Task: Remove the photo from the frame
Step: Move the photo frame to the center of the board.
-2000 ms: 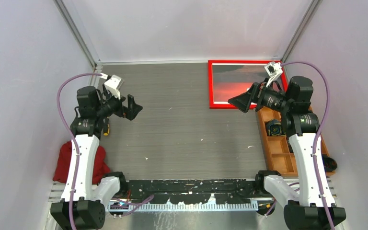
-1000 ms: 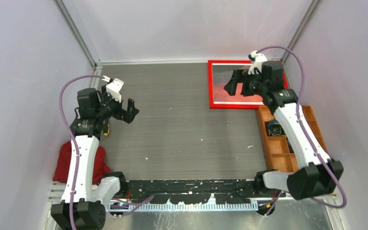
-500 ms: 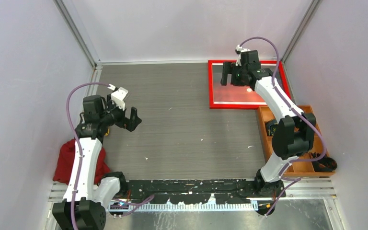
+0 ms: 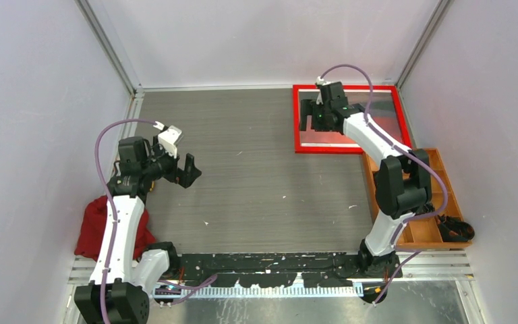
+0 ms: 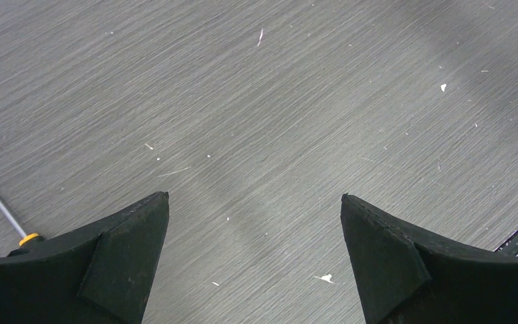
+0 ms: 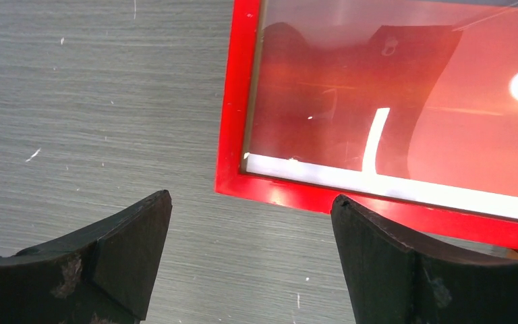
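Note:
The red frame (image 4: 330, 149) lies flat at the table's far right, front side up. The photo (image 4: 386, 116) is inside it, a red-orange scene with a bright sun. My right gripper (image 4: 308, 116) hovers open over the frame's left rail. In the right wrist view the frame's near-left corner (image 6: 233, 182) and the photo (image 6: 445, 135) lie just beyond my right gripper (image 6: 251, 202), with only bare table between the fingers. My left gripper (image 4: 187, 169) hangs open over bare table at the left. The left wrist view also shows the left gripper (image 5: 255, 199) empty.
An orange compartment tray (image 4: 423, 233) sits along the right edge, near the frame, with a black item (image 4: 455, 229) at its near end. A red cloth (image 4: 94, 223) lies at the left edge. A screwdriver (image 5: 0, 209) rests by my left fingers. Walls enclose three sides.
My right arm has come down, turned and moved left to over the frame's left rail. The left arm has shifted slightly.

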`<action>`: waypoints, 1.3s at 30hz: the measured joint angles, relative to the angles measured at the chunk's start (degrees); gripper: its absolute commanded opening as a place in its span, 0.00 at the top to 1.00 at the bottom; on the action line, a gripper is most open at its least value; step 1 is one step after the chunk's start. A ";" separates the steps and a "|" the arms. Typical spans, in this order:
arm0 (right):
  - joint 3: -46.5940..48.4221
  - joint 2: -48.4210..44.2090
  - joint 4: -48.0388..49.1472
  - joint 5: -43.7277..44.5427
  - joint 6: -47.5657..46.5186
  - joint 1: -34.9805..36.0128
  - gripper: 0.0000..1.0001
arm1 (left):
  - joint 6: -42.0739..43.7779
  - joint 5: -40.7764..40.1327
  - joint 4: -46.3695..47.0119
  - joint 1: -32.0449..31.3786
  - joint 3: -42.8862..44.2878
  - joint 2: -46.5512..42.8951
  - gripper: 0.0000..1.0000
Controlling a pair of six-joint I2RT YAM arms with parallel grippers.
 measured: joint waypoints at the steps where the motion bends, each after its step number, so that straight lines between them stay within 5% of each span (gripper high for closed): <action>1: -0.13 0.39 0.24 0.50 0.00 0.66 0.09 | 0.00 0.04 0.02 0.00 -0.02 -0.09 0.00; 19: -1.70 8.46 3.76 9.03 0.20 8.79 0.33 | 0.02 0.20 0.83 0.39 -0.72 -0.17 0.01; 39: -1.73 12.17 4.15 7.93 0.07 8.74 0.37 | 0.83 0.83 0.85 0.46 -0.92 -0.17 0.01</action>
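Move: The photo frame's near left corner, where my right hand is headed, lies about 5 cm to its left, level with it fore and aft, and some 12 cm below. The frame stretches away from there, its middle about 15 cm ahead of my right hand and 15 cm to its right. The wooden tray sits roughly 19 cm back and 28 cm right. From my idle left hand that corner is about 18 cm ahead and 34 cm to the right. I bring my right hand down about 10 cm over the frame's near left corner. For the first stretch I also slide some 4.5 cm left and dip the hand's left side by nearly 10 degrees, then sink almost straight down. On the way I narrow the wide-open fingers by about a third, one outside the left rail and the other over its inner side; touch can't be seen. ##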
